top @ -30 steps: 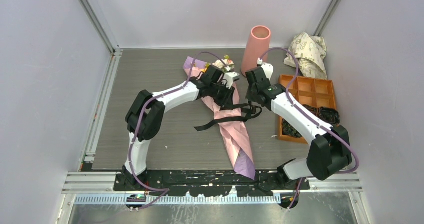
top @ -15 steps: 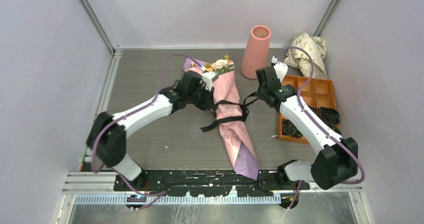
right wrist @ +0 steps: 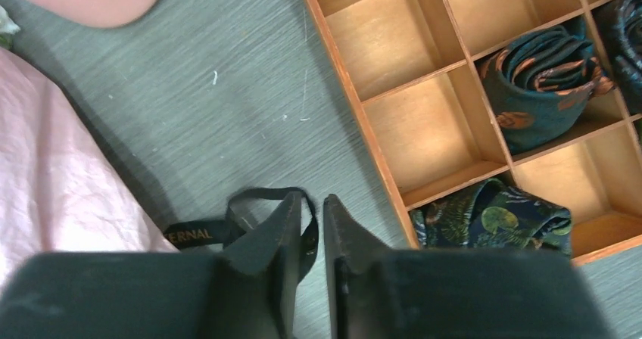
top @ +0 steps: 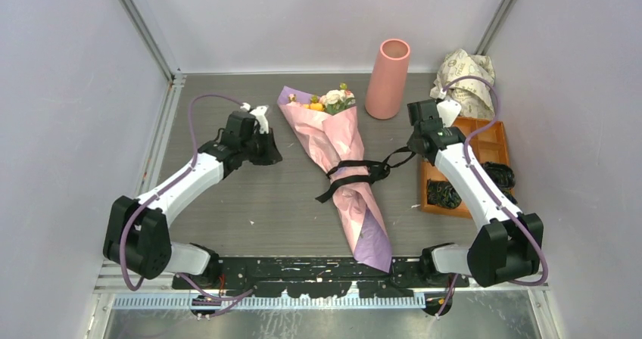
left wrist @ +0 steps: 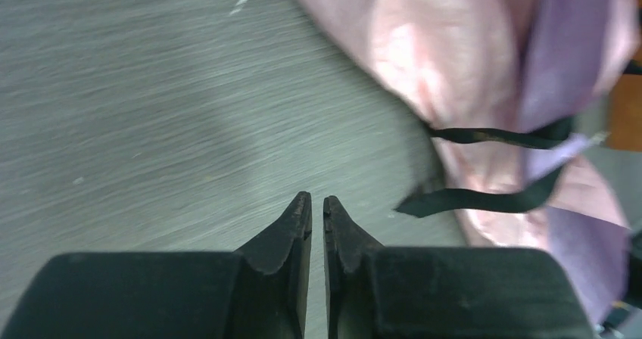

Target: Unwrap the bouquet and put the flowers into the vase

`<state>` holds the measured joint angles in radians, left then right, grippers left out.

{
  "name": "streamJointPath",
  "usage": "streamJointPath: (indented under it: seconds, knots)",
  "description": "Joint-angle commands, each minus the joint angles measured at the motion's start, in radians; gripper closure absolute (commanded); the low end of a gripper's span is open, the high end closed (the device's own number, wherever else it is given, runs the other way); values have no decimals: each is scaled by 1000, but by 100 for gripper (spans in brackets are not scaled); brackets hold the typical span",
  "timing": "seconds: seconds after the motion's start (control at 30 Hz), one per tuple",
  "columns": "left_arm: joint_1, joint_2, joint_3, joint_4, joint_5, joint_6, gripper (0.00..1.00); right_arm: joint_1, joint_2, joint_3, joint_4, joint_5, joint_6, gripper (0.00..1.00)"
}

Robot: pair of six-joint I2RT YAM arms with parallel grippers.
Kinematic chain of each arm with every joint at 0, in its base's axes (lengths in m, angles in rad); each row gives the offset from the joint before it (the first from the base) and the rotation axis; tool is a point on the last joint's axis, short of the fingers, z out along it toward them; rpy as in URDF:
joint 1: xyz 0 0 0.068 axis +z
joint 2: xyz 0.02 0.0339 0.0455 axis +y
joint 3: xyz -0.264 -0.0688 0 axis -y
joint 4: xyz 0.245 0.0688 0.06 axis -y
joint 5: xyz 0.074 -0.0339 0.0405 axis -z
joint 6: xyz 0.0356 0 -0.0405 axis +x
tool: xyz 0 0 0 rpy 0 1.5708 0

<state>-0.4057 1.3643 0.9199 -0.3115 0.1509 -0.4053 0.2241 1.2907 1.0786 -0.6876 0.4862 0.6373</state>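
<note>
The bouquet (top: 341, 146), a pink and lilac paper cone, lies in the middle of the table with the flowers (top: 333, 98) at its far end. A black ribbon (top: 352, 174) is still wound around its waist. The salmon-pink vase (top: 388, 66) stands upright behind it. My left gripper (top: 271, 156) is over bare table left of the cone. In the left wrist view this gripper (left wrist: 316, 197) is shut and empty. My right gripper (top: 415, 151) is at the ribbon's right-hand loop (right wrist: 198, 234). In its own view the right gripper (right wrist: 312, 197) has jaws parted by a narrow gap, the loop running behind its left finger.
An orange compartment tray (top: 462, 138) sits just right of my right gripper, with rolled patterned cloths (right wrist: 541, 74) in some cells. Crumpled cream printed paper (top: 465, 73) lies at the back right. Walls enclose the table on three sides.
My left arm let go of the bouquet and swung away to the left, then shut. My right gripper moved right, drawing the ribbon loop out, and its jaws parted slightly.
</note>
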Motion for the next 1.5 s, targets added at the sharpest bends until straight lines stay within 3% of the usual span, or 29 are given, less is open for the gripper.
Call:
streamJointPath:
  seconds: [0.0, 0.13, 0.27, 0.43, 0.57, 0.77, 1.1, 1.47]
  knots:
    - [-47, -30, 136, 66, 236, 33, 86, 1, 21, 24, -21, 38, 32, 67]
    - [-165, -1, 315, -8, 253, 161, 76, -13, 21, 29, -38, 65, 50, 48]
    - [-253, 119, 546, -115, 348, 251, 65, -38, -34, 21, -21, 38, 67, 47]
    - [-357, 415, 863, -365, 328, 396, 63, -39, -175, 5, -3, 9, 72, 46]
    - [-383, 649, 1046, -483, 305, 480, 60, -40, -317, 7, -20, 55, 65, 40]
    - [-394, 846, 1265, -601, 292, 530, 56, -41, -469, 30, -47, 84, 38, 34]
    - [-408, 1032, 1471, -710, 281, 554, 53, -40, -510, -6, -42, -19, 45, 34]
    - [-457, 957, 1244, -635, 339, 527, 55, -40, -503, -43, -17, -48, 51, 34]
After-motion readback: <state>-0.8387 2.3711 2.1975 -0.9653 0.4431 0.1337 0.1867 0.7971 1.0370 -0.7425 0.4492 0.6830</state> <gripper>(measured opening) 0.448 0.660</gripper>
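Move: Some 28 cm to the left hand's right, 2 cm back and 8 cm lower, sits the black ribbon's knot on the bouquet. The flower heads are about 20 cm ahead, 16 cm right and 6 cm below; the loose ribbon tail is 11 cm right, 9 cm back and 9 cm below. For the right hand, which still has the ribbon's other end at its fingertips, the knot is about 10 cm left, 1 cm back and 12 cm below; the wooden box's middle is 18 cm right, 3 cm ahead and 14 cm below. Swinging about 25 cm right in a high arc, the left hand rises nearly 20 cm, then drops over the ribbon bands beside the knot, turning some 60 degrees clockwise as its fingers part to about half open; it bobs up slightly and sinks again there. The right hand opens wide, lets go of the ribbon end, then lifts and draws back, tipping its fingers up. ##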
